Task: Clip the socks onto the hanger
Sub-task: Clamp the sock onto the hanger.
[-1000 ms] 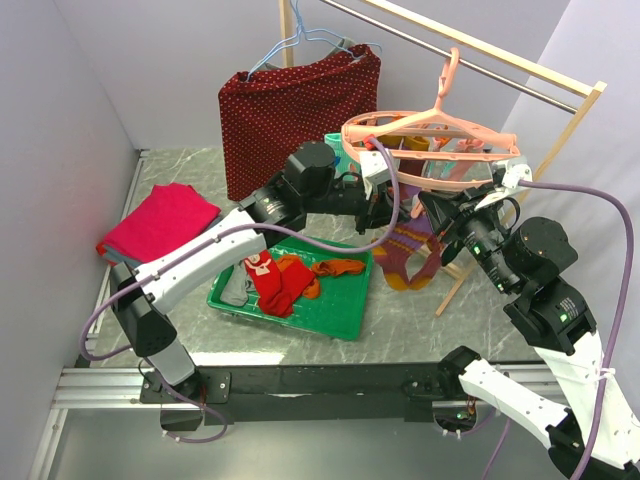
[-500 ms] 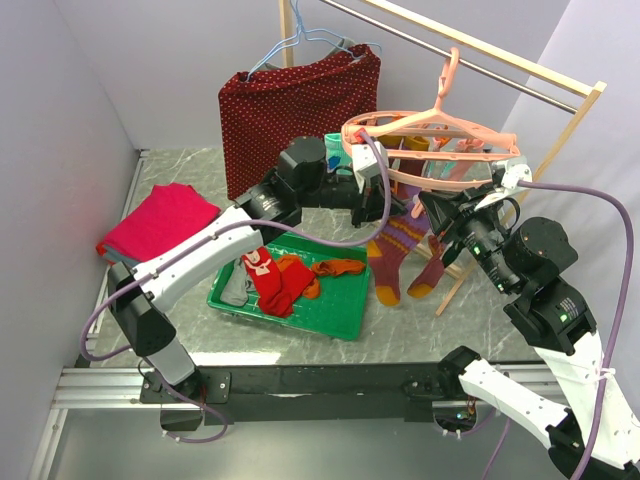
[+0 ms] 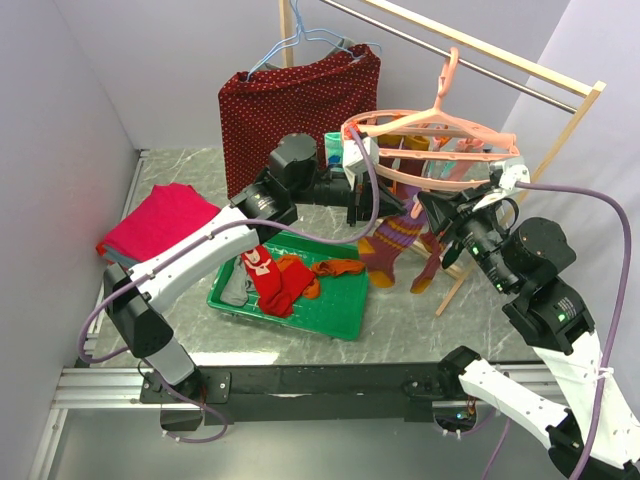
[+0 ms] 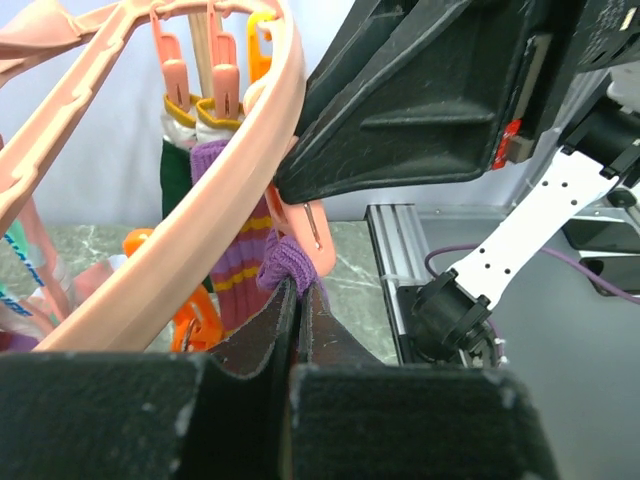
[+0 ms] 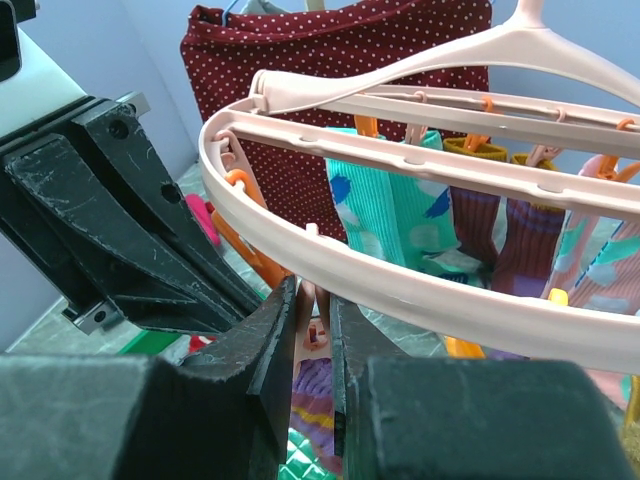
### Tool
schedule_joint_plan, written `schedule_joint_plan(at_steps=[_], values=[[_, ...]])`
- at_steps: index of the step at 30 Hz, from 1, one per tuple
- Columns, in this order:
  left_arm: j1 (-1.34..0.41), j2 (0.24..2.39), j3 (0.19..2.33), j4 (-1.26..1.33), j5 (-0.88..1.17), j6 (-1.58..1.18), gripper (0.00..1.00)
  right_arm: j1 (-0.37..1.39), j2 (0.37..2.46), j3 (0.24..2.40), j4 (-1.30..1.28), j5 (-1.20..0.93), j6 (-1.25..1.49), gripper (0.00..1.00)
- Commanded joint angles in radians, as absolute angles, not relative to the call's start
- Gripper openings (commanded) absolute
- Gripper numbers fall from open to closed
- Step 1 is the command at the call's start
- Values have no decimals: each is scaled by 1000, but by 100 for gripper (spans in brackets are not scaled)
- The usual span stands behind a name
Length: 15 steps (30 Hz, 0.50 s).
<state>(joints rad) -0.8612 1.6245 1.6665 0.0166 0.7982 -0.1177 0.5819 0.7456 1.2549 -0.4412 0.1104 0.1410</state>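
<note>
The salmon-pink hanger (image 3: 432, 138) hangs from the rack rod, with several socks clipped on its far side. My left gripper (image 3: 375, 200) is shut on the purple cuff of the purple-orange striped sock (image 3: 393, 245), which hangs below the ring's near-left edge. In the left wrist view the cuff (image 4: 286, 268) sits just under a pink clip peg (image 4: 305, 228). My right gripper (image 3: 428, 208) is shut on that peg (image 5: 318, 312), under the ring (image 5: 400, 268), with the striped sock (image 5: 322, 392) below. Red (image 3: 270, 282), orange (image 3: 336, 267) and grey (image 3: 236, 290) socks lie in the green tray (image 3: 345, 312).
The dark-red dotted cloth (image 3: 300, 100) hangs on a blue wire hanger (image 3: 300, 40) at the back. A pink-red cloth stack (image 3: 160, 220) lies at the left. The wooden rack's slanted leg (image 3: 560, 150) stands at the right. Teal socks (image 5: 400, 200) hang beyond the ring.
My left gripper has moved up a little with the striped sock's cuff. The sock, bunched before, now hangs down straighter. The right gripper stays on the peg.
</note>
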Motion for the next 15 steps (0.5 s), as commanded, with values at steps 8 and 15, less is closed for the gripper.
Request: schedule_joint_plan(at_steps=[8,15], values=[[-861,1598,1672,112,833,-173,2,580,719,1250,-400,80,120,62],[-859,1605,1672,91,812,-190,35,583,698,1247,-402,126,126,74]])
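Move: Between the two grippers hangs the pink clip: some 2 cm right of and 2 cm above the left hand, which holds the sock's purple cuff in its mouth. For the right hand, pinching the handles, the clip's middle lies 1 cm ahead, neither left nor right, 2 cm down. An orange clip is about 4 cm ahead of the right hand, 5 cm left and 1 cm up; the hanging striped sock is 5 cm ahead, 9 cm right and 6 cm down. Spreading wide, the right fingers release the squeezed handles of the pink clip so that it can bite on the cuff, and the hand eases back about 1 cm and slightly up, away from it. The left hand keeps the cuff at the clip while rising about 1 cm and a touch back, then begins to open late, its fingers parting only by about a fifth of their range to let go of the cuff. ##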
